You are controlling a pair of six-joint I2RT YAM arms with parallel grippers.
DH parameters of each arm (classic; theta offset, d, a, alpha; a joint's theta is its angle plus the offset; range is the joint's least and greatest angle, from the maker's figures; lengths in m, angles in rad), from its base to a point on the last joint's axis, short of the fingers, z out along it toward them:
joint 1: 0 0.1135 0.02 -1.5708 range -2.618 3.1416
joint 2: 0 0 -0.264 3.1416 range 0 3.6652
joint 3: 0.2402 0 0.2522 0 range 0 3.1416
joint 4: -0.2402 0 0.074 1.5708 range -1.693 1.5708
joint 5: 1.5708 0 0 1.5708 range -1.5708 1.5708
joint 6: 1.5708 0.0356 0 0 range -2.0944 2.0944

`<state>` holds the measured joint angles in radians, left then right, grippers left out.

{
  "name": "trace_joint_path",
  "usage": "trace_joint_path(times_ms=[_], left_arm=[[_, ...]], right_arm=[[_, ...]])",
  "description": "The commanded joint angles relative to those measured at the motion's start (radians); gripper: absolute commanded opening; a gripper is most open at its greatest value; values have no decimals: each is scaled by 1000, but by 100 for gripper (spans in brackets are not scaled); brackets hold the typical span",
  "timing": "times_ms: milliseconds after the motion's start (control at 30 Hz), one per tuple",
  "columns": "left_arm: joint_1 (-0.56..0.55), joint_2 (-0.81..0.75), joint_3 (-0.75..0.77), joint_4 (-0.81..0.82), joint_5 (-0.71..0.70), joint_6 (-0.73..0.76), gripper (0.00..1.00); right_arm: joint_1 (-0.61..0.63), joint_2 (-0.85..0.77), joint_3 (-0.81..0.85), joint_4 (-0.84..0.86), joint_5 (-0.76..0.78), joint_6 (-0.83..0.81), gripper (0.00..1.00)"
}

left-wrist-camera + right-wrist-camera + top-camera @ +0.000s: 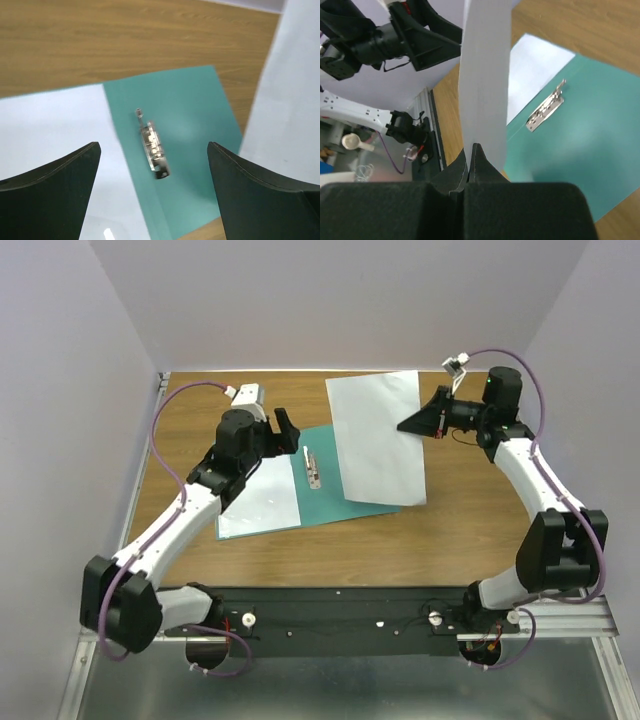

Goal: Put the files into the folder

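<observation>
The teal-green folder [335, 502] lies open on the wooden table, its metal clip [314, 468] at the spine. One white file [258, 504] lies flat over the folder's left half. A second white file [375, 435] slants over the right half, its far end raised. My right gripper [412, 424] is shut on that file's right edge; in the right wrist view the fingers [471, 148] pinch the sheet [485, 75] above the folder [580, 145]. My left gripper [287, 430] hangs open and empty over the clip [152, 150], with the folder [190, 115] below.
The wooden table [480, 530] runs out to grey walls at the back and sides. A metal rail [140, 470] borders its left edge. Both arm bases sit on the black bar [340, 620] at the near edge.
</observation>
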<state>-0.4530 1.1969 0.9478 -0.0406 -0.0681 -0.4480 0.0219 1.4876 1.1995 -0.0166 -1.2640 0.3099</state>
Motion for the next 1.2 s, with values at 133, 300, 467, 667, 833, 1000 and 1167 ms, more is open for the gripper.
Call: trace_joint_path(times_ms=[133,300,467,667,833,1000,1167], left_arm=[[115,185,-58,62,117,-52,97],[131,245,-55,93,140,-47,97],[137,320,-61,134,185,-44,97],[139,412,-35,151,228,-40,97],[140,457,-23,160,248,-38,97],[140,472,-24,166,249,-40,97],[140,478,-27,177,254,-43,97]], right_arm=[[24,189,-80,-39,178,127,1],[24,304,-34,-100,219,115,1],[24,399,8,-138,252,97,1],[26,459,32,-161,268,12,1],[36,409,6,-158,302,-103,1],[82,352,-11,-158,334,-208,1],[105,364,0,-152,336,-215,1]])
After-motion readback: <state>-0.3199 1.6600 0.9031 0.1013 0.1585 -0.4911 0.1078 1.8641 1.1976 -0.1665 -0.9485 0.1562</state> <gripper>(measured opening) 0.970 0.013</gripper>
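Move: The open left gripper is up in the air: the metal clip on the folder lies about 5 cm ahead of it, 4 cm to its right and some 24 cm below. The page already in the folder is centred 10 cm to its left and a little back, on the same level. From the right gripper, which holds the loose file, the folder's bare green half is centred roughly 6 cm ahead, 10 cm left and 28 cm down; the clip is about 21 cm left, 6 cm ahead. Lower the right gripper some 20 cm, easing slightly forward, and keep the file pinched by its right edge as it goes down over the folder's green half; roll the wrist far side down, then partly back with the fingertips dipping, and lift a touch at the end. Meanwhile drop the wide-open left gripper about 17 cm towards the clip, tipping its fingers downward and stopping above the folder. ##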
